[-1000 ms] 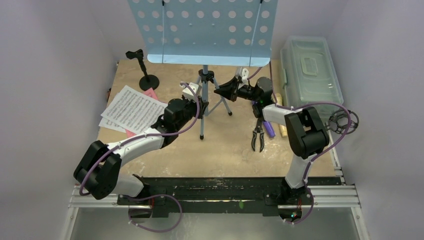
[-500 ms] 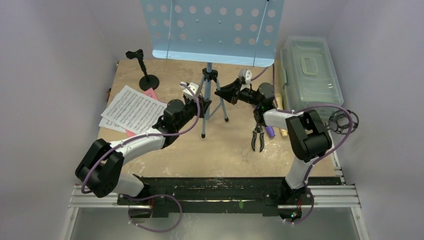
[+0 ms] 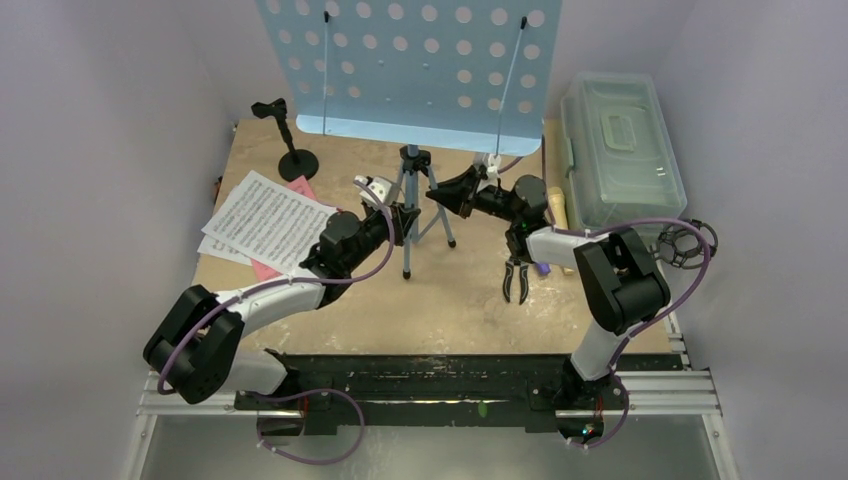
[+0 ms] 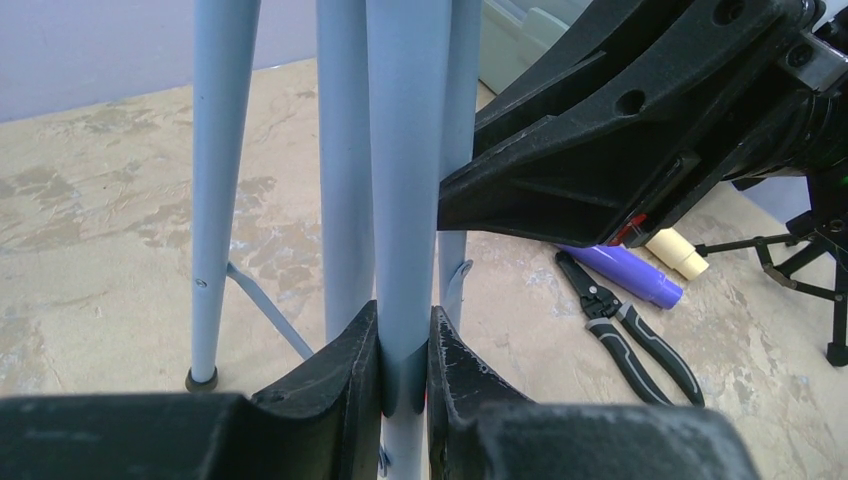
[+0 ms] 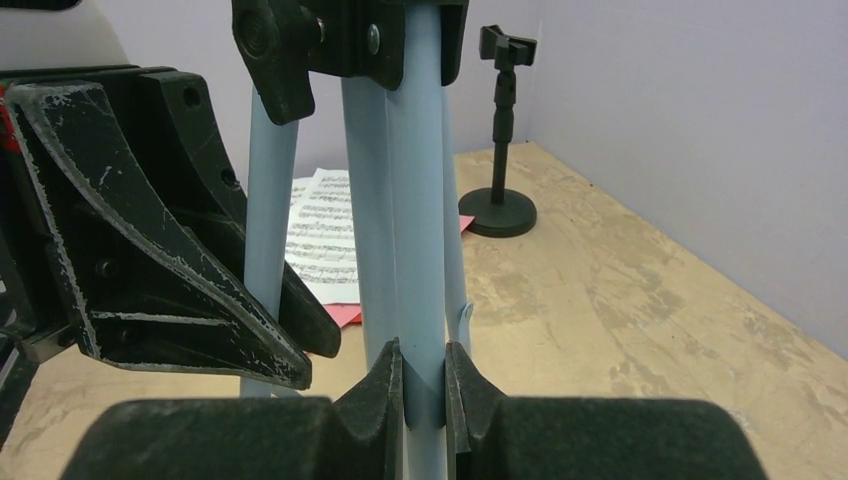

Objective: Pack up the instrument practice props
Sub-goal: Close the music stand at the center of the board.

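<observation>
The light-blue perforated music desk (image 3: 410,60) stands at the back centre on its tripod legs (image 3: 405,255). My left gripper (image 3: 401,222) is shut on one light-blue tube (image 4: 405,200), pinched between the pads (image 4: 404,350). From the other side, my right gripper (image 3: 440,196) is shut on a tube of the same stand (image 5: 420,200), jaws tight around it (image 5: 424,375). White sheet-music pages (image 3: 265,220) lie over a red page (image 3: 265,268) at the left. The round-base pole (image 3: 290,150) stands behind them. Purple microphone (image 4: 625,275) and cream microphone (image 4: 678,253) lie at the right, near the black mic tripod (image 3: 688,243).
A translucent grey-green plastic box (image 3: 620,150) sits shut at the back right. Black-handled pliers (image 3: 517,275) lie on the table next to the purple microphone. Walls close in the table on the left, back and right.
The music desk swayed right, then back left, and its lower edge now sits lower in view. Both grippers stayed shut on the stand's tubes and crept slightly toward the bases.
</observation>
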Robot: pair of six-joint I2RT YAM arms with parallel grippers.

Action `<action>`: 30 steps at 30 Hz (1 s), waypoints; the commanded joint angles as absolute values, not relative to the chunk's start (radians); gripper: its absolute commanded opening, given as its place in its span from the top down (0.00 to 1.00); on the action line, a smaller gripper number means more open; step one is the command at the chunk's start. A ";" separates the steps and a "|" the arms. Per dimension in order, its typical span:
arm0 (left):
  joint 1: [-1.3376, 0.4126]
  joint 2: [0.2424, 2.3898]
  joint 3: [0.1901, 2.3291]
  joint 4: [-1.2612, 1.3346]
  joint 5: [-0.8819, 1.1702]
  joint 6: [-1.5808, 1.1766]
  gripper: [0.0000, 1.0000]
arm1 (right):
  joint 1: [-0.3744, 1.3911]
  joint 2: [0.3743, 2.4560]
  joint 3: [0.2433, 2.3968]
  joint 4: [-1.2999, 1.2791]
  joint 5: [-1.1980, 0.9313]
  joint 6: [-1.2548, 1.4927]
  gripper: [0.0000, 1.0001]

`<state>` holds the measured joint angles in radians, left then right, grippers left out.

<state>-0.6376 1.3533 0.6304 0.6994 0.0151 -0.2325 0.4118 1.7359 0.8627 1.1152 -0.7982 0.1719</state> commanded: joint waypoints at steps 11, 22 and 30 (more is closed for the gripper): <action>-0.629 1.315 0.580 0.850 -0.017 -0.302 1.00 | 0.513 1.646 0.811 1.286 -0.797 0.212 1.00; -0.629 1.297 0.581 0.884 -0.065 -0.311 0.83 | 0.527 1.647 0.778 1.369 -0.825 0.209 1.00; -0.629 1.215 0.526 0.893 -0.086 -0.323 0.53 | 0.527 1.654 0.760 1.360 -0.806 0.174 1.00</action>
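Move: Both hands already pinch a leg of the music stand: its centre post lies about 4 cm ahead and 1 cm right of the left hand, and about 3 cm left and 1 cm back of the right hand. The black hub sits roughly 12 cm above the left hand, 5 cm ahead and 1 cm right. From the right hand, the pliers lie some 19 cm right, 7 cm back and 22 cm lower. The right hand keeps its pinch on the right leg and draws back towards the robot, about 2.5 cm with some 1.5 cm to the left, slowly at first and quicker at the end, pulling the upper stand with it. The left hand eases back about 1 cm with the near leg still pinched, then opens its fingers to under half, loosening around that leg as it shifts about 1 cm left and 1 cm up and rolls some 5 degrees, left side down. ##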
